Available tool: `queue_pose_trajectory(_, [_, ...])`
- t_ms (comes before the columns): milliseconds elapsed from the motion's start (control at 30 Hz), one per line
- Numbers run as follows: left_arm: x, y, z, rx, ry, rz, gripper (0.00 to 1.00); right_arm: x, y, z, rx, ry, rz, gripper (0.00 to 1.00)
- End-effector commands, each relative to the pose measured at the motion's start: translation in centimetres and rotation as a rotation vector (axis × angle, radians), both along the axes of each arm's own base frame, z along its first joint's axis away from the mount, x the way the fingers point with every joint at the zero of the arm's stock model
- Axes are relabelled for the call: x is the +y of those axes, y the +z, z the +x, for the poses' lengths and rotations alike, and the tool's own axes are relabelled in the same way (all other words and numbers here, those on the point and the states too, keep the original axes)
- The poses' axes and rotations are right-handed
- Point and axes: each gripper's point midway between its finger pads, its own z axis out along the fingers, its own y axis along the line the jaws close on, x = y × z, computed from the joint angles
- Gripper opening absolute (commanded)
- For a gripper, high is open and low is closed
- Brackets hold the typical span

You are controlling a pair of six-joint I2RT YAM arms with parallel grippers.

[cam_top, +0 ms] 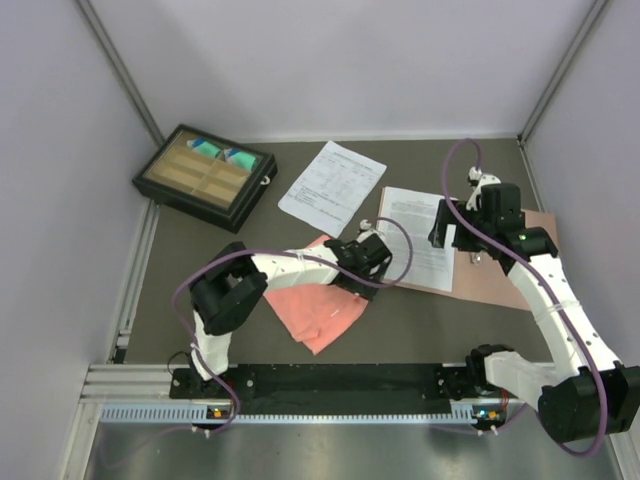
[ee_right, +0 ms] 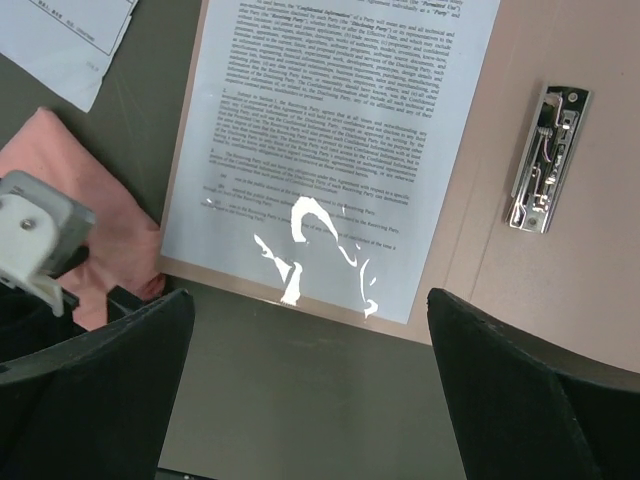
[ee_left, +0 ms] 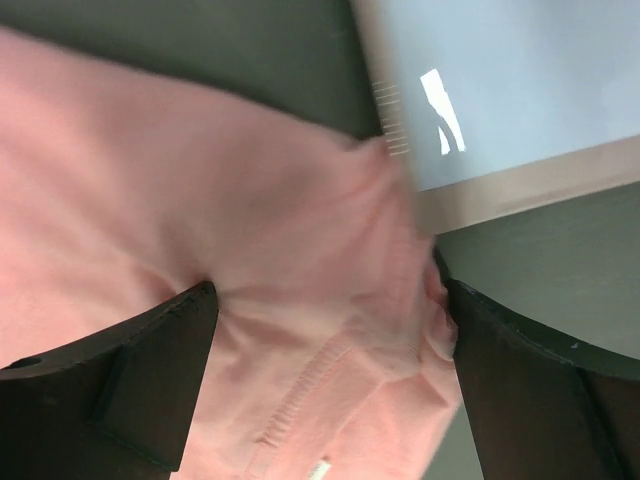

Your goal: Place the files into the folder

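One file, a sheet of dense text [cam_top: 415,235] [ee_right: 330,130], lies on the open tan folder [cam_top: 500,270] [ee_right: 500,200] at the right. The other file, a sheet with a table layout [cam_top: 332,187] [ee_right: 60,35], rests on the dark table left of the folder. My left gripper [cam_top: 365,250] [ee_left: 330,340] is open, its jaws wide on either side of a corner of the salmon-pink cloth [cam_top: 320,305] [ee_left: 200,200], close to the folder's edge [ee_left: 520,195]. My right gripper [cam_top: 450,225] [ee_right: 310,370] hangs open over the dense sheet on the folder.
A metal clip [ee_right: 548,158] is fixed to the folder's inside, right of the dense sheet. A black compartment box [cam_top: 205,177] stands at the back left. Walls close the table on three sides, and a rail [cam_top: 300,385] runs along the near edge.
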Motion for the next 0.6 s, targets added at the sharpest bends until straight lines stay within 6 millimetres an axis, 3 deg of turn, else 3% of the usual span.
queue_pose_trajectory(0, [7.7,-1.7,-0.3,0.055,0.156,0.107,0.98,1.2,0.7,0.9,-0.056,0.044,0.034,0.99])
queue_pose_trajectory(33, [9.7,-1.9,-0.5,0.068,0.203,0.113,0.98,1.2,0.5,0.9,-0.054,0.047,0.037,0.99])
queue_pose_trajectory(100, [11.7,-1.2,-0.1,0.054,0.266,0.100,0.98,1.6,0.0,1.0,-0.042,0.061,0.048,0.99])
queue_pose_trajectory(167, [15.4,-1.7,0.1,0.064,0.379,0.124,0.98,1.8,-0.4,1.1,-0.033,0.068,0.052,0.99])
queue_pose_trajectory(433, [30.5,0.7,2.0,0.009,0.845,0.105,0.98,3.1,-0.3,1.2,-0.036,0.120,0.107,0.99])
queue_pose_trajectory(500, [32.0,0.9,2.9,0.016,0.888,0.026,0.98,3.4,0.1,1.2,-0.043,0.130,0.121,0.99])
queue_pose_trajectory(567, [35.0,1.8,3.4,0.003,0.987,0.041,0.98,3.5,0.3,1.1,-0.045,0.135,0.125,0.99])
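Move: The left hand, fingers spread, is already down on the right-hand corner of the pink cloth; the cloth's middle lies about 10 cm to its left, level fore and aft, barely below. Clear table waits some 34 cm left. The file lying in the folder is about 12 cm right and 12 cm ahead, the loose printed sheet 24 cm ahead and 7 cm left. From the right hand the cloth is roughly 25 cm left, 3 cm back, 17 cm down. With its spread fingertips still bearing on the cloth's corner, the left hand drags it across the table away from the folder, sweeping about 30 cm left and drifting a little forward, low and gathering speed. The hand turns some 50 degrees counter-clockwise and the fingers stay wide open. The right hand, open above the folder, edges only 2 to 3 cm left and slightly down. ##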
